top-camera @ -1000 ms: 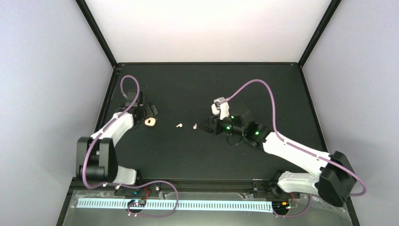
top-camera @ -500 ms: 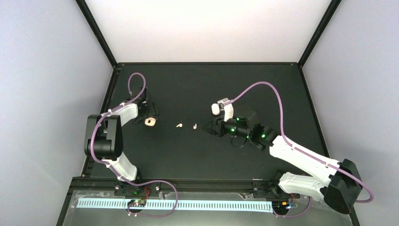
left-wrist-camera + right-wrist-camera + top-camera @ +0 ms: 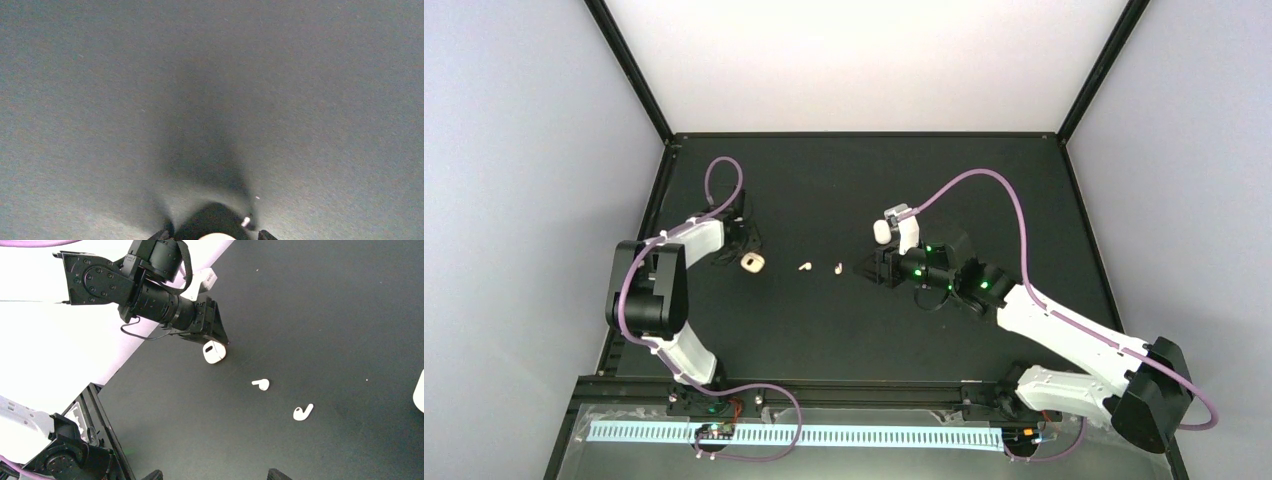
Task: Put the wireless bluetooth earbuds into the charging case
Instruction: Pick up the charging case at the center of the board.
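Note:
The small white charging case [image 3: 752, 263] lies on the black table at the left, with a dark slot showing on top [image 3: 214, 352]. My left gripper [image 3: 746, 250] reaches down over it. In the left wrist view its dark fingertips [image 3: 264, 235] stand on either side of the case [image 3: 217, 236], and I cannot see whether they press on it. Two white earbuds [image 3: 804, 267] [image 3: 837, 267] lie loose to the right of the case, also seen from the right wrist [image 3: 261, 384] [image 3: 302, 412]. My right gripper [image 3: 864, 270] hovers open just right of them, holding nothing.
The table's left edge and black frame rail [image 3: 107, 435] run close behind the left arm. Purple cables [image 3: 984, 185] loop above both arms. A white object [image 3: 419, 390] shows at the right edge of the right wrist view.
The left gripper has come down over the case and its jaws have narrowed. The case has shifted slightly right. The right arm has barely moved.

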Robot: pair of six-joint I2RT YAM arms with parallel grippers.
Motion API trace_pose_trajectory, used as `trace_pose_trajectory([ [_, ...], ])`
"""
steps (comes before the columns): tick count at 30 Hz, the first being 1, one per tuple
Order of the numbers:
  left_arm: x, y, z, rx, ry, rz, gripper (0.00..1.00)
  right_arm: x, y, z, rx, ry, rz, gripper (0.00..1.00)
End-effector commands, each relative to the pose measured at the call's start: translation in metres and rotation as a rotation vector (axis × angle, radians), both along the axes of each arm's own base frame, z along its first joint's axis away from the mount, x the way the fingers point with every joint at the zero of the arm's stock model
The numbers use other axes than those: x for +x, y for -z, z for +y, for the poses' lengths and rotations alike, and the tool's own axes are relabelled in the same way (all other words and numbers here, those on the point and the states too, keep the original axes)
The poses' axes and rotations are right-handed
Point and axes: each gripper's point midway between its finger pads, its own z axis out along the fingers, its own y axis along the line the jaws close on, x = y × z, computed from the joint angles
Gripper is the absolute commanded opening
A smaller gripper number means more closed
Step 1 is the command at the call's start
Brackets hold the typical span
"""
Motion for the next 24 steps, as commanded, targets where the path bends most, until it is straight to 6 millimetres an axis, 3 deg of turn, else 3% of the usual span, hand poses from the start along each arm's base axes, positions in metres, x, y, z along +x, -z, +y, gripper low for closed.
trace_pose_trajectory([
  [1,-0.015,0.001,-0.023,-0.027,0.038,0.027,0.45,0.000,-0.004,-0.001,-0.004,0.005,-0.025,0.54],
  [6,-0.034,0.000,-0.049,-0.079,0.060,0.016,0.44,0.001,0.007,-0.001,-0.021,0.009,-0.011,0.54],
  [16,-0.106,0.014,-0.098,-0.187,0.045,0.050,0.44,-0.001,0.033,0.005,-0.055,-0.018,0.040,0.54],
  [21,-0.125,0.003,-0.133,-0.224,0.083,0.025,0.45,-0.010,0.060,0.012,-0.115,-0.059,0.068,0.54],
  [24,-0.127,-0.010,-0.139,-0.231,0.095,0.000,0.55,-0.020,0.075,0.017,-0.155,-0.095,0.080,0.54],
])
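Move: The charging case already sits between the left fingertips, about 1 cm below the hand point. The clear board spot it is bound for lies some 12 cm back and 14 cm to the right. The nearer earbud is about 13 cm right and 1 cm back of the left hand, the farther earbud 22 cm right and 1 cm back. From the right hand, the case is roughly 13 cm ahead, 26 cm left and 21 cm below. The charging case, still held between the left fingers, is slid along the board to the right and back towards the robot, about 18 cm in all, at unchanged height, passing on the robot's side of the nearer earbud. The left wrist rolls its left side down and turns slightly clockwise, some 15 degrees together. The right hand, empty and half open, sinks about 6 cm, mostly late on, tipping slightly. ##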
